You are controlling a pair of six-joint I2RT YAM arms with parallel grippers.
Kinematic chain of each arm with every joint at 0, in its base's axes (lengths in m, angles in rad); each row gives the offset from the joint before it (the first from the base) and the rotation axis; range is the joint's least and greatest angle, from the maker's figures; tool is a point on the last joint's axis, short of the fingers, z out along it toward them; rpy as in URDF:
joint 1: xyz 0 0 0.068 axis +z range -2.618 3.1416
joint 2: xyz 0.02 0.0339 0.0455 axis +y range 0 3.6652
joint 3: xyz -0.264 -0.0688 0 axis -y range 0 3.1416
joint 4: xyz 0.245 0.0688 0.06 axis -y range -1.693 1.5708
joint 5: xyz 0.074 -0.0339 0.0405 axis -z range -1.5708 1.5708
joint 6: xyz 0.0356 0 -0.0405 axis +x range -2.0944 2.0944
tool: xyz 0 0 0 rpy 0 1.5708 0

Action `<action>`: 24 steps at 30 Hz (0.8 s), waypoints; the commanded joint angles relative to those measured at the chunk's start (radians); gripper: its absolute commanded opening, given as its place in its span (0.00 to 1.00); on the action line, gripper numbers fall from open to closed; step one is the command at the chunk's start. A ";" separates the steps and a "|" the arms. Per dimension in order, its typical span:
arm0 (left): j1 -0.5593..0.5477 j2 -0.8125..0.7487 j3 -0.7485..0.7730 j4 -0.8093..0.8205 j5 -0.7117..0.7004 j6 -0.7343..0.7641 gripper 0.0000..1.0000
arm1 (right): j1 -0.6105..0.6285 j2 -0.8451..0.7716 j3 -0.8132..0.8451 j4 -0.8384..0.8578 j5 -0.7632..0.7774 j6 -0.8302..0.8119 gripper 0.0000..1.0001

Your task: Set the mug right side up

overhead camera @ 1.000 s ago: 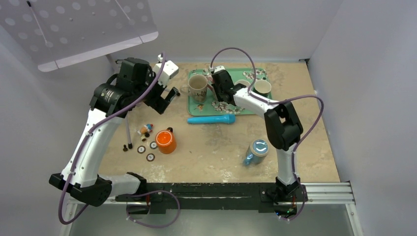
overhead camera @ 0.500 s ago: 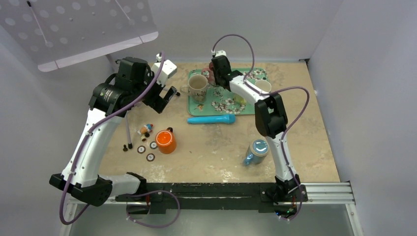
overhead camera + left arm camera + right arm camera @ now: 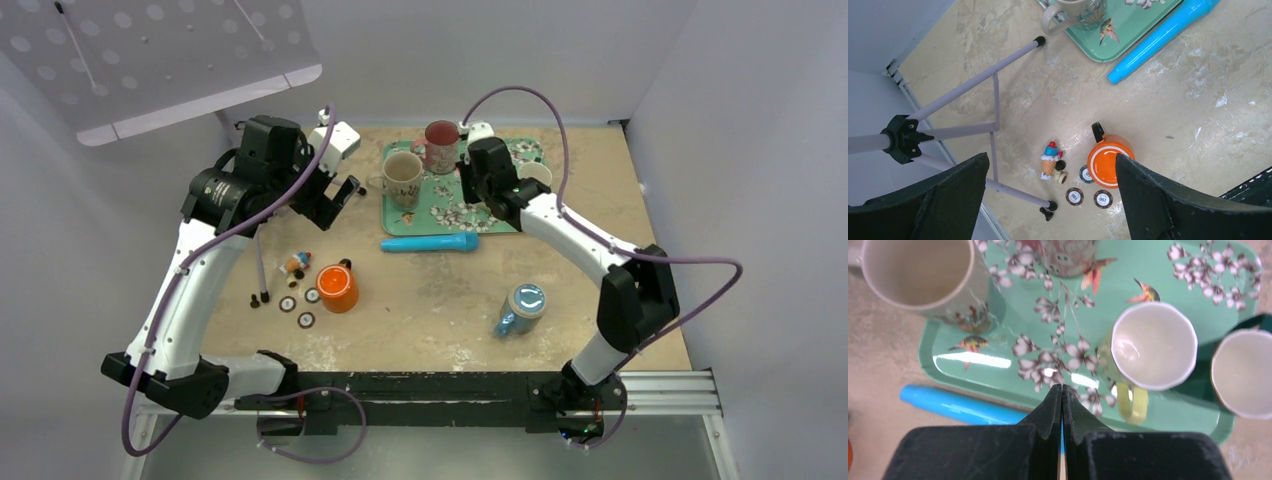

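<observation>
An orange mug (image 3: 337, 288) stands upside down on the table at the front left, base up, black handle pointing away; it also shows in the left wrist view (image 3: 1109, 161). My left gripper (image 3: 336, 204) is open and empty, held high above the table behind the mug (image 3: 1051, 157). My right gripper (image 3: 478, 195) is shut and empty, hovering over the near edge of a teal flowered tray (image 3: 948, 357), its closed tips (image 3: 1062, 387) far from the orange mug.
On the tray stand a beige bird mug (image 3: 402, 175), a red mug (image 3: 441, 143), a yellow-handled cup (image 3: 1153, 345) and a white cup (image 3: 535, 177). A blue tube (image 3: 430, 243) lies before the tray. A blue jar (image 3: 523, 306), an ice-cream toy (image 3: 1050, 157), chips (image 3: 1103, 199) and tripod legs (image 3: 993, 115) are nearby.
My right arm swung from the tray's far left part to the right and back toward the tray's near edge, uncovering the upright red mug. The left arm and orange mug have not moved.
</observation>
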 commanded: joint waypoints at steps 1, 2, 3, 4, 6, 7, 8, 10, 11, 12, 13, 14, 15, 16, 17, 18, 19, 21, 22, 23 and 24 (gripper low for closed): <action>0.009 0.008 0.028 0.002 0.038 -0.009 1.00 | -0.005 -0.096 -0.131 -0.044 0.046 0.081 0.00; 0.009 0.009 0.030 0.000 0.044 -0.012 1.00 | -0.005 -0.113 -0.153 -0.053 0.049 0.104 0.00; 0.009 0.009 0.031 0.000 0.050 -0.013 1.00 | -0.005 -0.126 -0.171 -0.076 0.046 0.132 0.00; 0.009 0.009 0.032 -0.001 0.055 -0.014 1.00 | -0.006 -0.136 -0.187 -0.094 0.048 0.165 0.00; 0.009 0.009 0.031 -0.002 0.059 -0.015 1.00 | -0.006 -0.144 -0.209 -0.127 0.039 0.214 0.00; 0.009 0.009 0.030 -0.003 0.057 -0.014 1.00 | -0.006 -0.143 -0.219 -0.135 0.034 0.234 0.00; 0.009 0.008 0.030 -0.003 0.055 -0.012 1.00 | -0.006 -0.139 -0.233 -0.136 0.034 0.253 0.00; 0.010 0.005 0.027 -0.003 0.057 -0.009 1.00 | -0.008 -0.121 -0.256 -0.122 0.042 0.272 0.00; 0.009 0.004 0.025 -0.002 0.058 -0.009 1.00 | -0.013 -0.103 -0.256 -0.117 0.045 0.276 0.00; 0.009 0.001 0.024 -0.003 0.058 -0.010 1.00 | -0.016 -0.084 -0.248 -0.111 0.053 0.275 0.00; 0.009 0.000 0.021 -0.004 0.057 -0.009 1.00 | -0.022 -0.059 -0.235 -0.104 0.061 0.274 0.00; 0.009 -0.001 0.019 -0.004 0.057 -0.009 1.00 | -0.028 -0.035 -0.219 -0.097 0.070 0.275 0.00; 0.009 -0.004 0.015 -0.003 0.055 -0.008 1.00 | -0.036 -0.011 -0.197 -0.093 0.082 0.273 0.00; 0.009 -0.005 0.011 -0.003 0.053 -0.006 1.00 | -0.042 0.015 -0.172 -0.089 0.099 0.273 0.00; 0.009 -0.007 0.009 -0.003 0.051 -0.004 1.00 | -0.048 0.038 -0.151 -0.088 0.115 0.272 0.00; 0.009 -0.010 0.007 -0.003 0.049 -0.002 1.00 | -0.054 0.067 -0.121 -0.084 0.127 0.269 0.00; 0.009 -0.013 0.006 -0.004 0.047 -0.002 1.00 | -0.062 0.088 -0.097 -0.080 0.133 0.266 0.00; 0.009 -0.017 0.004 -0.003 0.044 0.001 1.00 | -0.079 0.127 -0.052 -0.072 0.129 0.254 0.00; 0.009 -0.017 0.003 -0.002 0.040 0.003 1.00 | -0.082 0.143 -0.029 -0.063 0.129 0.247 0.00; 0.009 -0.017 0.003 -0.002 0.038 0.005 1.00 | -0.084 0.161 -0.011 -0.055 0.131 0.238 0.00; 0.009 -0.018 0.003 -0.002 0.035 0.007 1.00 | -0.085 0.183 0.012 -0.052 0.132 0.231 0.00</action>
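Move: The yellow-green mug, standing open end up with its handle towards the robot, lies about 6 cm ahead of the right hand, 8 cm to its right and 14 cm below. The dark green mug stands some 10 cm farther right of it; the red mug is about 15 cm ahead and 4 cm left of the hand, the cream mug 5 cm ahead and 13 cm left. From the left hand, the yellow-green mug is roughly 22 cm ahead, 37 cm right and 28 cm below. The right hand, fingers still shut, heads down to the near side of the yellow-green mug: it sinks about 12 cm and shifts some 5 cm right, first drawing back 7 cm, then swinging forward about 5 cm. The fingers tip some 20 degrees further down and turn clockwise, ending close to the left of the handle; contact can't be made out. ##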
